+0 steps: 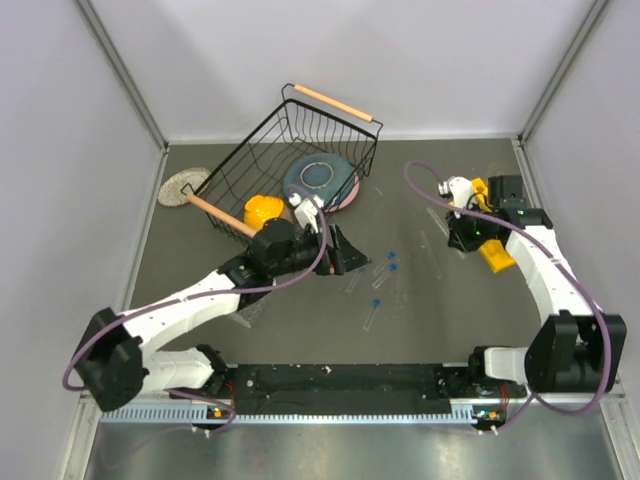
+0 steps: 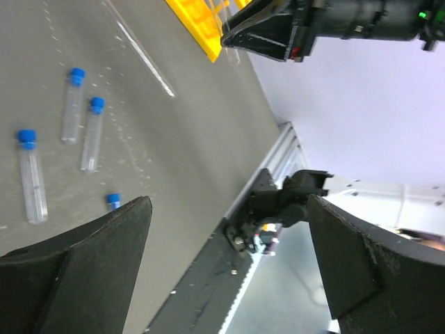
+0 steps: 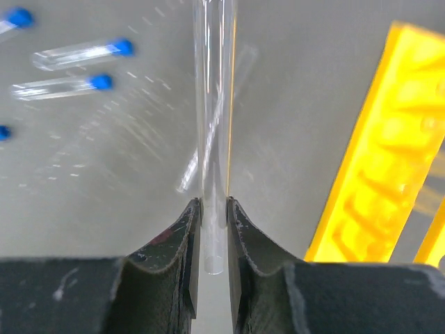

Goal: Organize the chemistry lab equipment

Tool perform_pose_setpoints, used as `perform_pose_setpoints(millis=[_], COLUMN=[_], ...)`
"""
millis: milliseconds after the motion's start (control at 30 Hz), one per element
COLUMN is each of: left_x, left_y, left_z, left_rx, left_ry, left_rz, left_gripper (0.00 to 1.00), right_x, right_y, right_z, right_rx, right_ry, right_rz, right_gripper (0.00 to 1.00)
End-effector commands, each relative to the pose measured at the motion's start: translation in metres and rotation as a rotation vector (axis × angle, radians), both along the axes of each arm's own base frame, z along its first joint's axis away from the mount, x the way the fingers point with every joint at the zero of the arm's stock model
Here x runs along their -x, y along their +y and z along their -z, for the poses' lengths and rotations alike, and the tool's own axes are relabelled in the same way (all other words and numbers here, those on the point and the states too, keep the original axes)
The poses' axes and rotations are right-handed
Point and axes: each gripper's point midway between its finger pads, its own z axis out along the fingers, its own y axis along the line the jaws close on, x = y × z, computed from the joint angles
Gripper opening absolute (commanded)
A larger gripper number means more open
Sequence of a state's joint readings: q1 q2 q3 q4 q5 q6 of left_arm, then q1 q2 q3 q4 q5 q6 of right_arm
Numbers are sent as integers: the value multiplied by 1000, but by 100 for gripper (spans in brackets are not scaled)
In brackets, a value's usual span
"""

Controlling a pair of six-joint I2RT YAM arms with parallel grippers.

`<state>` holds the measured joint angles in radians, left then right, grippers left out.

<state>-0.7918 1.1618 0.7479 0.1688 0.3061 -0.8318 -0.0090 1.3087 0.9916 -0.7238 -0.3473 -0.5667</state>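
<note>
My right gripper is shut on a long clear glass rod that runs straight out from between its fingers, just above the table. A second glass rod lies on the mat beneath it. The yellow holed rack lies right beside this gripper. Several small clear tubes with blue caps lie in the middle of the mat, four of them at least partly in the right wrist view. My left gripper hangs wide open and empty beside those tubes, its fingers touching nothing.
A black wire basket with wooden handles stands tilted at the back, by a blue plate and an orange bowl. A round woven mat lies at the back left. A clear plastic piece lies under the left arm.
</note>
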Motion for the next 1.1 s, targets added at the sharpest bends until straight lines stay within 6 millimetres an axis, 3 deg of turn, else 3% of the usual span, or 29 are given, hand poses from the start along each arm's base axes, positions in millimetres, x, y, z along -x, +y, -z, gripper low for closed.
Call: perform_pose_setpoints(millis=[0,33,67,100,133,167,233,300,433,767,1067], left_x=[-3,-4,-5,-6,-5,-8,-10,-12,-10,-1,3], left_y=[-31,-40,-47,-52,-60,-65,-72,-74,-73,-66,-62], left_z=[-56,-48,-60,-59,-49,-60,-46,-45,-27,-8,3], left_rx=[221,215,250,249,234,248,206,191,113,-5,-92], left_ry=[77,129,173,208,257,268,328,333,367,373,369], left_rz=[82,107,123,137,176,188,195,197,204,236,246], left_gripper=[99,99,99,99,99,99,99,98,91,61,51], right_x=[25,37,45,52,63,69,78,86,91,92,91], right_y=[57,68,80,86,98,104,112,120,127,131,131], right_z=[-57,-60,-65,-69,-74,-77,-82,-82,-84,-80,-74], right_rx=[-155,-164,-189,-189,-188,-188,-173,-154,-122,-29,15], right_ry=[-116,-111,-121,-135,-158,-175,-212,-221,-250,-279,-278], right_rz=[-297,-368,-424,-463,-530,-563,-626,-677,-733,-816,-852], right_gripper=[11,11,11,11,12,12,12,12,12,12,13])
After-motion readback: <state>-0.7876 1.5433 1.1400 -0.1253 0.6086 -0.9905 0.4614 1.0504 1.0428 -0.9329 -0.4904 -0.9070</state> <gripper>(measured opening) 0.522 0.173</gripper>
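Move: Hanging between the right fingers, the test tube's middle lies about 21 cm to the right of the left hand, 11 cm ahead and 9 cm lower. From the right hand, the left gripper is roughly 22 cm left, 8 cm back and 10 cm higher. On the table 11 cm below the right hand, a loose tube lies 5 cm left and 1 cm ahead, two capped tubes 15 cm left and 1 cm back; the yellow rack stands 8 cm right, 8 cm ahead and 9 cm down. Carrying the test tube to the left gripper, the right hand swings left about 13 cm, back 9 and up 7, turning some 45 degrees counter-clockwise with its grip kept, then nearly stops. The left hand comes right to meet it, rising slightly and tipping, then sinks about 3 cm while its wide-open fingers close halfway around the tube's end. ##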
